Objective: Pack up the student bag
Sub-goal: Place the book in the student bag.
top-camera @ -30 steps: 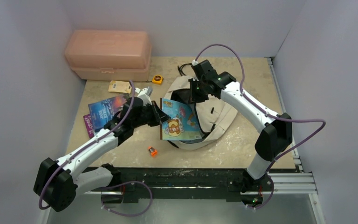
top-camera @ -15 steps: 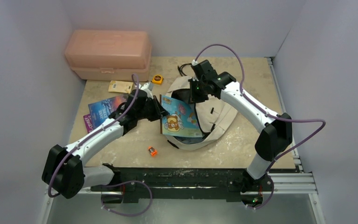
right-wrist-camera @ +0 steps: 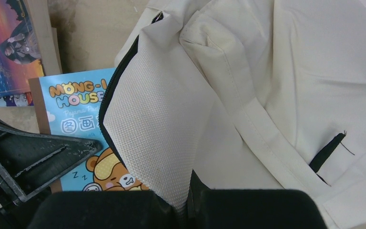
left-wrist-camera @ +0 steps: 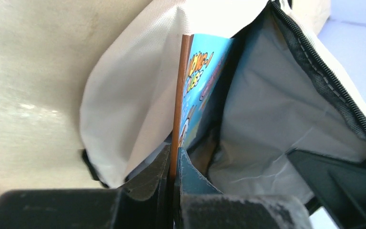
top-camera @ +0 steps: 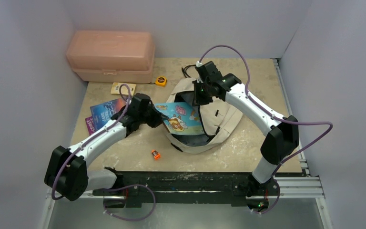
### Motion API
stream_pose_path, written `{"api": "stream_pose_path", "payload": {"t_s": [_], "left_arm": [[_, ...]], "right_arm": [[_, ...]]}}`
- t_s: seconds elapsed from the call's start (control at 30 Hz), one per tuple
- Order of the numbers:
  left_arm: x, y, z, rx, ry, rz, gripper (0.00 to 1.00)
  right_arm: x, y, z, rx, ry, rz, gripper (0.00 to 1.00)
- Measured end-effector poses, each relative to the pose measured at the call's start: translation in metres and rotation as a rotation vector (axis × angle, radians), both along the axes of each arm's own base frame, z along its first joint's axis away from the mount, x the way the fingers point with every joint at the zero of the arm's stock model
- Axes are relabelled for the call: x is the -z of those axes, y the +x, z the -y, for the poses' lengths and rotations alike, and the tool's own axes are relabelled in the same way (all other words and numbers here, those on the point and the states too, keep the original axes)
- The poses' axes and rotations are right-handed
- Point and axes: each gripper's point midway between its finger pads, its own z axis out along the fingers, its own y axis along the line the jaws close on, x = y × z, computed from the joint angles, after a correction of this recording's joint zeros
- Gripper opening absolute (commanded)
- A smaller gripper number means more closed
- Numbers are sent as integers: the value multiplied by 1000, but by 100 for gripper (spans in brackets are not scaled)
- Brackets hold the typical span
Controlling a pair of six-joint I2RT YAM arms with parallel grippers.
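The cream student bag (top-camera: 221,119) lies at mid-table with its mouth facing left. My right gripper (top-camera: 201,98) is shut on the bag's upper flap (right-wrist-camera: 157,129) and holds the mouth open. My left gripper (top-camera: 158,117) is shut on the left edge of a blue bear-picture book (top-camera: 181,118). The book's right part sits inside the bag's mouth. In the left wrist view the book's brown spine (left-wrist-camera: 178,95) runs up from between my fingers (left-wrist-camera: 174,155) into the grey-lined bag (left-wrist-camera: 276,109). The right wrist view shows the book's cover (right-wrist-camera: 76,109) beside the flap pinched in my right gripper (right-wrist-camera: 188,191).
A pink plastic box (top-camera: 110,56) stands at the back left. A yellow tape measure (top-camera: 160,81) and a tan card (top-camera: 123,88) lie in front of it. A dark blue book (top-camera: 106,112) and a purple one (top-camera: 90,125) lie left. A small orange item (top-camera: 156,154) sits near the front.
My left arm has swung the blue book from upright to nearly flat in the bag's mouth. The right arm has not moved.
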Motion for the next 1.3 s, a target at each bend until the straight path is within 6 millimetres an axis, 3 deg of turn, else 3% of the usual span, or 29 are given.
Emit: {"api": "stream_pose_path", "payload": {"t_s": [0.2, 0.33, 0.57, 0.77, 0.97, 1.1, 1.3], "left_arm": [[5, -1, 19, -135, -127, -39, 0], [-4, 1, 34, -189, -170, -5, 0], [-10, 11, 37, -329, -251, -14, 0], [11, 12, 55, -346, -192, -30, 0], [9, 6, 80, -320, -124, 35, 0], [5, 15, 98, -327, -88, 75, 0], [11, 45, 119, -355, -27, 131, 0]], "right_arm": [[-1, 0, -1, 7, 10, -2, 0], [-1, 0, -2, 12, 12, -4, 0], [-1, 0, -2, 15, 14, -5, 0], [-2, 1, -2, 16, 16, -5, 0], [-4, 2, 0, 18, 8, 3, 0], [-9, 2, 2, 20, -5, 12, 0], [-25, -1, 11, 54, 0, 43, 0]]}}
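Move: The left hand, with the book already pinched by its spine, has the student bag's open mouth about 11 cm to its right, level fore and aft and 6 cm lower. The bag's raised flap is some 14 cm to its right and 6 cm ahead; the orange sharpener lies 14 cm back and 3 cm left. From the right hand, already gripping that flap, the mouth is about 6 cm back, 2 cm left and 9 cm below. Left hand carries the pinched book about 12 cm right, then forward too, into the bag; right hand keeps flap. ##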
